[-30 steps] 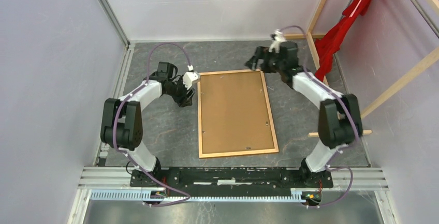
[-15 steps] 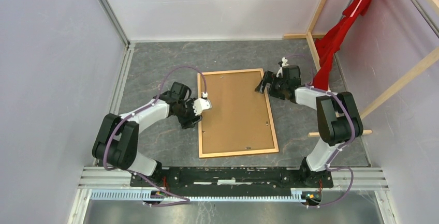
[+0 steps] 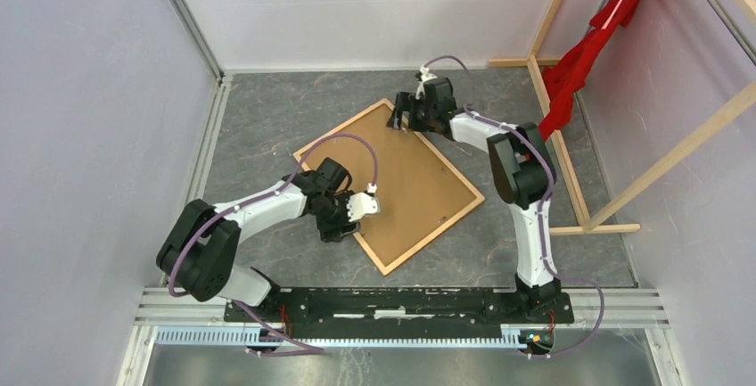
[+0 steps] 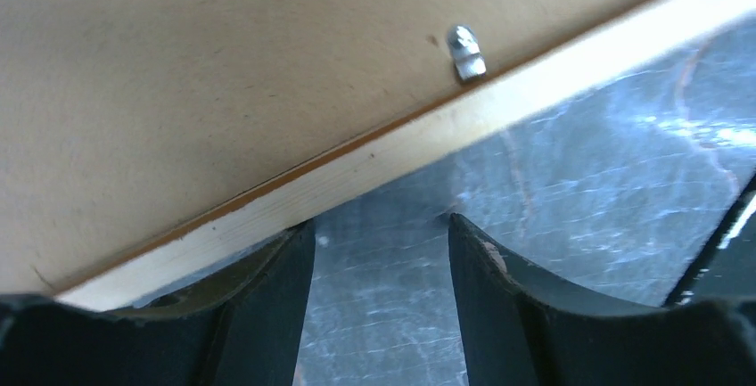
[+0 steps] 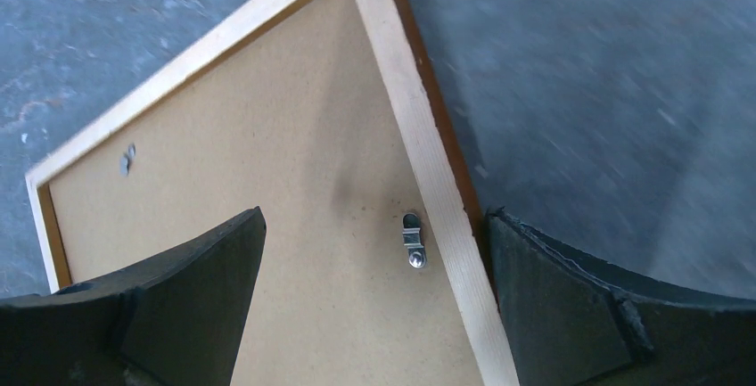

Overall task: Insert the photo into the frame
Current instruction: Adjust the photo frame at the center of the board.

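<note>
The frame [image 3: 343, 127] lies face down on the grey table, turned diagonally, its plain brown backing board [image 3: 397, 185] facing up. The photo is hidden. My left gripper [image 3: 346, 224] sits at the frame's near-left edge. In the left wrist view it [image 4: 379, 221] is open over bare table, its left finger tucked against the pale rim [image 4: 428, 132]. My right gripper [image 3: 403, 119] is at the far corner. It [image 5: 374, 217] is open and straddles the rim [image 5: 428, 145], one finger over the backing, the other outside the rim.
Small metal clips [image 5: 411, 239] hold the backing inside the rim. Pale wooden beams [image 3: 548, 92] with red cloth [image 3: 579, 65] stand at the right. Walls close in the left and far sides. A metal rail [image 3: 401, 301] runs along the near edge.
The frame has swung counterclockwise from upright to diagonal. The left gripper has travelled nearer along the frame's edge. The right gripper has moved left to the far corner.
</note>
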Robot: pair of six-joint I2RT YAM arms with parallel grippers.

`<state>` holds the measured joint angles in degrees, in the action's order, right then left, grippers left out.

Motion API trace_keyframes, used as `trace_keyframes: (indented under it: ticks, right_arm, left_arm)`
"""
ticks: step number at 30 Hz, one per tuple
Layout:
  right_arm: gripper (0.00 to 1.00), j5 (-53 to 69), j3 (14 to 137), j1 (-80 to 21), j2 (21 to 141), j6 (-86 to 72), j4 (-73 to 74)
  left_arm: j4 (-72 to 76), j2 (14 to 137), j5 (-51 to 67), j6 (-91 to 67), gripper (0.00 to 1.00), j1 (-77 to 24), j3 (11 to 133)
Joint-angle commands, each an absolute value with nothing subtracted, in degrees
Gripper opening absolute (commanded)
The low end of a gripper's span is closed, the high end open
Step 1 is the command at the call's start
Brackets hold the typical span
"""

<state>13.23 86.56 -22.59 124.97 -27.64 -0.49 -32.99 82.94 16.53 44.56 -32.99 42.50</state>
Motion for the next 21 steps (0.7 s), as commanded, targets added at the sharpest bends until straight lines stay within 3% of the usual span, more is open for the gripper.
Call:
trace_keyframes:
  ticks: [1,3,8,16,21]
  right_arm:
    - [0.98,25.9,96.6,-29.8,131.2,-31.2,4.7]
    - [0.98,26.8,98.7,-30.8,133.3,-31.2,5.3]
    - [0.98,24.5,98.9,-30.7,132.8,-28.6,6.6]
    - [0.98,22.5,107.6,-27.3,130.9,-24.9,12.3]
    - [0.98,16.8,99.4,-22.3,120.9,-25.4,12.0]
  left_arm:
    - [-25.7,85.9,21.3,40.8,0.66,-38.4,44.4]
    - [-26.9,87.0,22.7,40.1,0.69,-40.8,45.6]
    - [-34.8,86.4,30.1,42.4,0.91,-42.5,51.0]
    - [-49.6,81.6,30.5,49.9,0.94,-40.9,58.5]
    - [-50.7,82.3,29.2,54.1,0.93,-26.3,63.7]
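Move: The photo frame lies face down and askew. Its middle is about 13 cm ahead and 11 cm right of the left hand, at about its height, and its nearest corner to the base is some 11 cm back and 10 cm right of that hand. From the right hand the middle is some 16 cm back, 2 cm left and 3 cm lower, and the far corner about 5 cm ahead, 3 cm left and 3 cm lower. The frame is turned counter-clockwise from both sides: the right hand's outer finger, already on the upper-right rail, pushes mainly left about 7 cm, then rises some 3 cm. The left hand's finger pushes along the lower-left rail, back and right, then the hand lifts clear about 8 cm, swinging forward again as its fingers open wide. ##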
